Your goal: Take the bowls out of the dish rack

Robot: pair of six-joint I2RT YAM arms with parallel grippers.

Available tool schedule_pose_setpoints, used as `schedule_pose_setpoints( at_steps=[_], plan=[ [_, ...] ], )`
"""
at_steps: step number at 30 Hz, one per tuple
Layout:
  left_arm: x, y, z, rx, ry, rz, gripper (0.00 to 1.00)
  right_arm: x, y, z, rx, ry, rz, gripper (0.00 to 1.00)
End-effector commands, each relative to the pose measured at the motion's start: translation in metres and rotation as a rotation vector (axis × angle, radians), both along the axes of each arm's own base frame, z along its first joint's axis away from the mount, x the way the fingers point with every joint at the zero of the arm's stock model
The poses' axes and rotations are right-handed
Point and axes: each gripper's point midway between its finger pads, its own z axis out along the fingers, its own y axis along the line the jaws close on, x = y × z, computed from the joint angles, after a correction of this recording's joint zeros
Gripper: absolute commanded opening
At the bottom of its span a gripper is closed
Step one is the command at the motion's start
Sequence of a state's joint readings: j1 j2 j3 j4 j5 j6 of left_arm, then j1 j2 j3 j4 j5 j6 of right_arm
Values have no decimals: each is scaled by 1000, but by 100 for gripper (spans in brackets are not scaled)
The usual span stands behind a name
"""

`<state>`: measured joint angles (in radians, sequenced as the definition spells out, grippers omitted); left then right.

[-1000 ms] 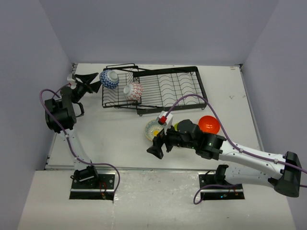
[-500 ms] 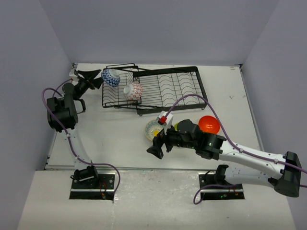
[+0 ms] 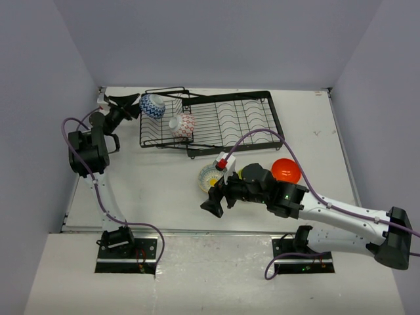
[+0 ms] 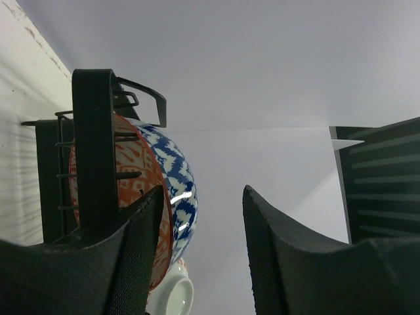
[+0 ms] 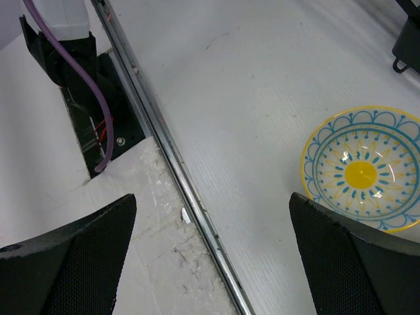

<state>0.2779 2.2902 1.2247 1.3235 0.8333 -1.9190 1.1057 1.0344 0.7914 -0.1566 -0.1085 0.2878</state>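
The black wire dish rack (image 3: 230, 121) lies at the back of the table. A blue-patterned bowl (image 3: 152, 106) stands on edge in its left end, with a red-and-white bowl (image 3: 182, 125) beside it. My left gripper (image 3: 137, 105) is at the blue bowl's rim. In the left wrist view the left gripper (image 4: 203, 190) is open: one finger (image 4: 141, 249) lies over the blue bowl's (image 4: 177, 190) orange-patterned inside, the other (image 4: 279, 256) stands apart from its outside. My right gripper (image 3: 213, 200) hangs open and empty near the front edge, beside the cream bowl (image 5: 364, 167).
On the table in front of the rack sit the cream bowl with a yellow centre (image 3: 210, 177), an orange bowl (image 3: 286, 170) and a lime green bowl (image 3: 242, 172), mostly hidden by the right arm. The table's metal front rail (image 5: 177, 170) runs under the right gripper (image 5: 211, 197).
My left gripper has moved right onto the blue bowl's rim and its jaws have narrowed. The right arm has not moved.
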Motion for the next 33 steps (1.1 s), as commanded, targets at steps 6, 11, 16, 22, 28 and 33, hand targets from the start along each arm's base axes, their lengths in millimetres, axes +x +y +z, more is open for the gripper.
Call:
schedule_pose_setpoints(
  at_steps=[6,11,16,22,28,33],
  plan=[
    [-33,-26,63,123,-502,-26,51,1,6,24,53,-37,16,99],
    [-30,-29,58,120,-494,-37,47,1,6,23,52,-39,17,99],
    [-31,-31,57,123,-492,-45,36,2,6,21,47,-38,14,99],
    [-33,-32,65,111,-504,-43,24,2,6,20,46,-38,14,99],
    [-37,-37,85,93,-534,-41,15,2,6,21,46,-38,11,99],
    [-36,-39,89,62,-526,-38,0,3,4,21,48,-43,4,99]
  ],
)
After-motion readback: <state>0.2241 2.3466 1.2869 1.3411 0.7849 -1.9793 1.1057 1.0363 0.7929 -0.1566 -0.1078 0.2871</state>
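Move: The blue bowl, tipped in the rack with its orange inside facing the left hand, has its middle roughly 5 cm to that hand's right, about level fore and aft and some 2 cm lower; its near rim already lies between the open fingertips. The pink bowl stands about 16 cm to the hand's right, 7 cm nearer the base and 5 cm lower. From the idle right hand the blue bowl is about 38 cm ahead, 21 cm left and 3 cm lower. The left fingers close on the near rim of the blue bowl and pinch it, one fingertip inside, the other on the patterned outside. The hand first eases forward about 1.5 cm along the rim, then slides some 2 cm to the right while the half-open gripper shuts most of the way, its attitude nearly unchanged. ##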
